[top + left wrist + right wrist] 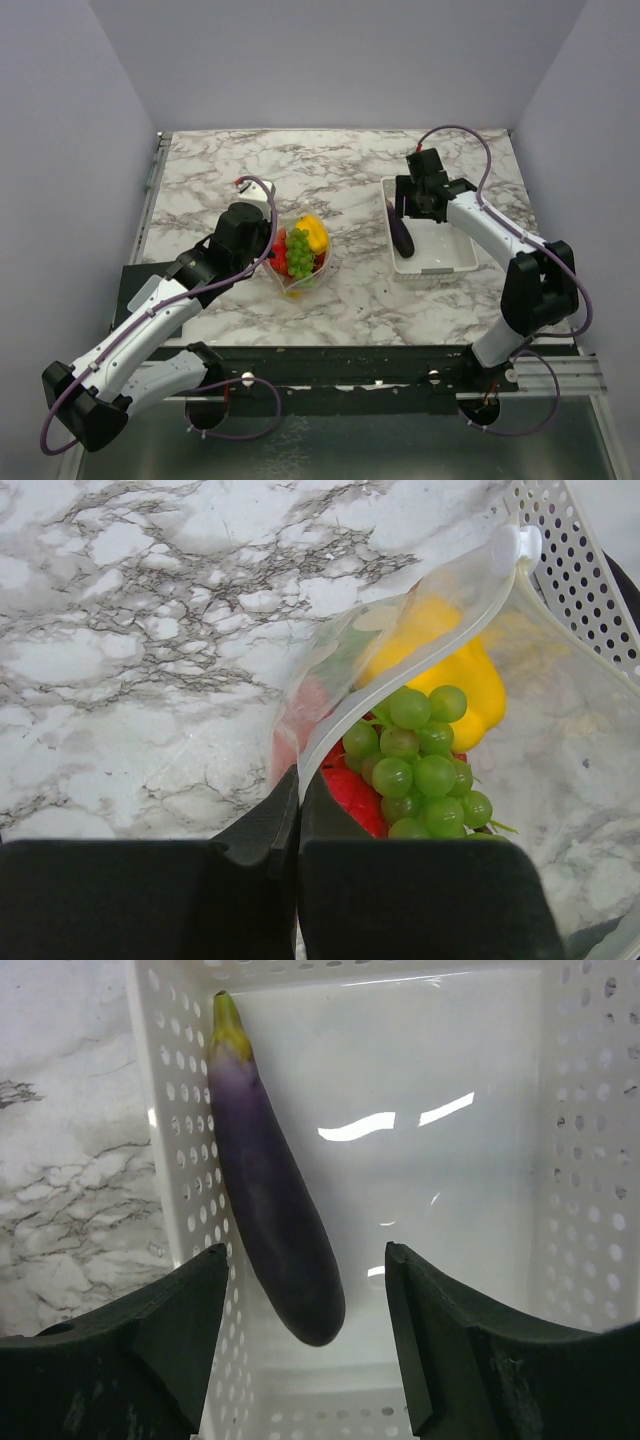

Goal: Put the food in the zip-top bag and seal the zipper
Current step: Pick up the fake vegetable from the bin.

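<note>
The clear zip-top bag [300, 265] stands open on the marble between the arms, holding green grapes [420, 765], a yellow fruit [470, 675] and a red watermelon piece [355, 795]. My left gripper [299, 780] is shut on the bag's whitish zipper strip [420, 645] at its near end, seen at the bag's left side [270, 260] from above. A purple eggplant [270, 1190] lies along the left wall inside the white basket [440, 262]. My right gripper [306, 1250] hangs open over it, fingers either side of its rounded end, not touching.
The white perforated basket [590, 1160] sits at the right of the marble table [330, 170], holding only the eggplant [401, 238]. A perforated white wall [580, 570] shows beyond the bag in the left wrist view. Grey walls enclose the table on three sides.
</note>
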### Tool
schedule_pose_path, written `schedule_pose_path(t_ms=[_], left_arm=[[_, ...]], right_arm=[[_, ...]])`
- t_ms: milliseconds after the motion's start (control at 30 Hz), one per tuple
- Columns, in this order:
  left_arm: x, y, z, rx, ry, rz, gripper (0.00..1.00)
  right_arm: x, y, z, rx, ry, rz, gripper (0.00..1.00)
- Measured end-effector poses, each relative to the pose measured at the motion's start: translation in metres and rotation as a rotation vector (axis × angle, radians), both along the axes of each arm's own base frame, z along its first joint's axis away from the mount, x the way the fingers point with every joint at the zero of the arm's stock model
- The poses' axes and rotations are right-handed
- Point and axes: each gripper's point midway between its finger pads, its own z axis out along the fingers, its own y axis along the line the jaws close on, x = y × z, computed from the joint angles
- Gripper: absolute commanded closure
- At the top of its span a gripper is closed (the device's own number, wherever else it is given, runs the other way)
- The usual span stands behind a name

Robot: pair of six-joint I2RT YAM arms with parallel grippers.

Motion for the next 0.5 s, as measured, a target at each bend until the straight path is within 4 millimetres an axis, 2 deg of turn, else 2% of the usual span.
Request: schedule_pose_path(t_ms=[233,500], left_arm=[[0.0,0.0,0.0,0.0,0.0,0.0,1.0],[0.001,-0.001,-0.001,0.002,0.003,0.0,1.0]], right_arm=[[0.015,-0.001,-0.036,0.027,0.063,-0.004,0.28],[0.033,0.004,-0.051,0.09,0.087,0.009,0.26]])
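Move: The eggplant lies lengthwise under the right hand, its middle about 2 cm to the left, roughly level with the hand fore and aft, and some 10 cm below. The middle of the bin holding it is about 7 cm to the right. The open bag with the grapes is some 33 cm to the left and 11 cm nearer the base. From the left hand, the eggplant is about 40 cm right, 8 cm ahead and 18 cm below. Nothing is touched yet by the right hand: it sinks about 5 cm into the bin towards the eggplant, quickly at first, then almost levelling off as it works some 3 cm forward towards the stem end. The wrist tilts slightly, by five degrees or so each way, with the fingers staying wide open on either side of the eggplant's line. The left hand stays put, still pinching the bag's edge shut-fingered. ##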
